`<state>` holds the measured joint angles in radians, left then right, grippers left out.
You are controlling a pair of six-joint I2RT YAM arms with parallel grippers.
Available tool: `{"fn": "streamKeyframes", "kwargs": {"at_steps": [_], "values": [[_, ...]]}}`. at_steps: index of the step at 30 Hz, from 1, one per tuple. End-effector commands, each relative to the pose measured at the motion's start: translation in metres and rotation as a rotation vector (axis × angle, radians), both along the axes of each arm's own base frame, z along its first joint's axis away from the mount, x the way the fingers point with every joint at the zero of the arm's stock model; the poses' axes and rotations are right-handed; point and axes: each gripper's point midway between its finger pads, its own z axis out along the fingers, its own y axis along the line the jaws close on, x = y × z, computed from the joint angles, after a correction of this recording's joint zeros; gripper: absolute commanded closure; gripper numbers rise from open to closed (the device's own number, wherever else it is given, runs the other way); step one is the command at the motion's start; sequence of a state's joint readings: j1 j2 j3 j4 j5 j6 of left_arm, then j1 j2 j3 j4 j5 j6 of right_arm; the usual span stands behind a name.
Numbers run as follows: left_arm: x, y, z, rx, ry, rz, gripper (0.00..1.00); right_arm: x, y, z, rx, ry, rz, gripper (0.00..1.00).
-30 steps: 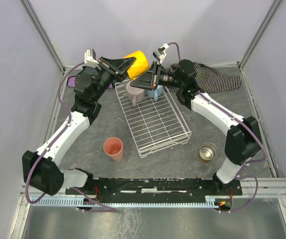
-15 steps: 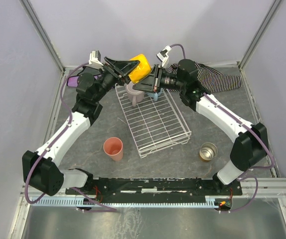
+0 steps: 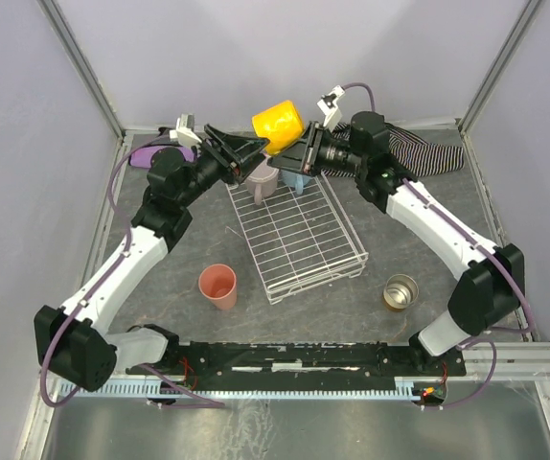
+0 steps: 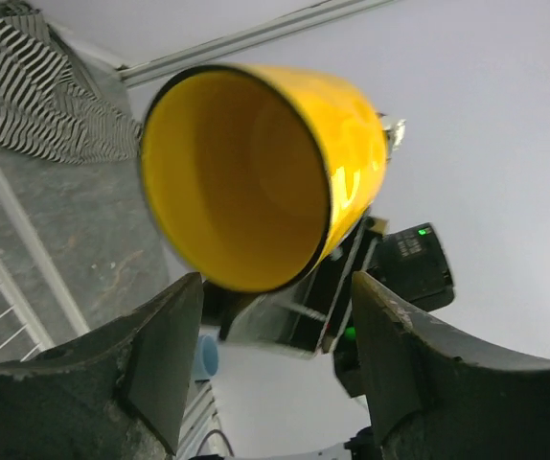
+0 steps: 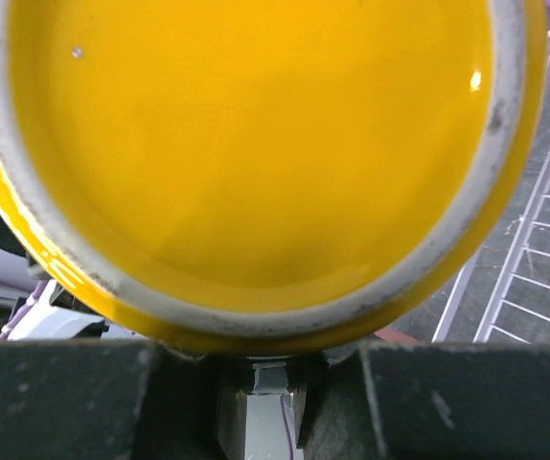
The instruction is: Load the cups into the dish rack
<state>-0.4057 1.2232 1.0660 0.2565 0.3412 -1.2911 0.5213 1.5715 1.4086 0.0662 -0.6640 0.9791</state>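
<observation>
The yellow mug (image 3: 277,122) hangs in the air above the far end of the white wire dish rack (image 3: 299,235). My right gripper (image 3: 291,153) is shut on it from the right; in the right wrist view the mug's base (image 5: 256,144) fills the frame just above the gripper (image 5: 265,369). My left gripper (image 3: 256,147) stands open just left of the mug, touching nothing. The left wrist view looks into the mug's mouth (image 4: 246,182), beyond that open gripper (image 4: 275,307). A pale pink mug (image 3: 259,179) and a light blue mug (image 3: 297,179) sit in the rack's far end.
A salmon tumbler (image 3: 218,286) stands on the table left of the rack. A shiny metal cup (image 3: 401,291) stands to the rack's right. A striped cloth (image 3: 419,153) lies at the back right, a purple cloth (image 3: 146,155) at the back left.
My left gripper has opened and let go of the yellow mug. The right gripper now holds the mug alone and has moved it slightly to the right.
</observation>
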Motion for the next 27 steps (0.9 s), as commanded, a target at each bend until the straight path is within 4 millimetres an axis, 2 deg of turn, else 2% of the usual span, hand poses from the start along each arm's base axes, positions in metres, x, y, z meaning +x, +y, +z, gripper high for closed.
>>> {"fn": "streamKeyframes", "kwargs": {"at_steps": [1, 4, 7, 11, 13, 18, 22, 27], "values": [[-0.009, 0.011, -0.026, 0.125, 0.016, 0.042, 0.3, 0.0, -0.02, 0.044, 0.038, -0.167, -0.053, 0.99], [-0.009, 0.028, -0.045, 0.185, 0.064, 0.107, 0.29, 0.002, -0.031, 0.031, -0.005, -0.154, -0.072, 0.99], [-0.006, 0.053, -0.062, 0.262, 0.119, 0.202, 0.28, 0.001, -0.042, 0.009, -0.104, -0.144, -0.083, 0.99], [0.004, 0.086, -0.076, 0.315, 0.158, 0.288, 0.28, -0.006, -0.059, -0.017, -0.255, -0.15, -0.101, 0.99], [0.011, 0.098, -0.076, 0.307, 0.16, 0.307, 0.28, -0.009, -0.069, -0.031, -0.324, -0.148, -0.121, 0.99], [0.022, 0.108, -0.068, 0.292, 0.132, 0.326, 0.28, -0.016, -0.089, -0.064, -0.448, -0.108, -0.166, 0.99], [0.028, 0.104, -0.064, 0.272, 0.112, 0.312, 0.28, -0.02, -0.107, -0.095, -0.576, -0.078, -0.211, 0.99], [0.031, 0.1, -0.063, 0.25, 0.099, 0.293, 0.28, -0.019, -0.122, -0.121, -0.696, -0.033, -0.32, 0.99]]}}
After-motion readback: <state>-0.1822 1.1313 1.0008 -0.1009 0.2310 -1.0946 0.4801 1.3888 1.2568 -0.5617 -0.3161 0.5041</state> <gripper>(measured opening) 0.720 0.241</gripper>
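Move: The right hand holds the yellow cup. The open rack spot just behind the blue cup lies about 28 cm below this hand, some 7 cm to its right and 3 cm ahead. The blue cup stands roughly 12 cm ahead and 3 cm right, the pink mug about 9 cm ahead and 6 cm left, both about 27 cm lower. From the open, empty left hand, that rack spot is some 13 cm right, 3 cm ahead and 32 cm below. The right hand keeps its grip on the yellow cup and, easing right first, sinks about 13 cm while going some 10 cm right and drifting slightly back towards the rack's right side, its fingers tipping down about 35 degrees to turn the cup mouth-down. The left hand, already off the cup, drops about 9 cm and swings some 10 cm left out of the way, fingers still open. ##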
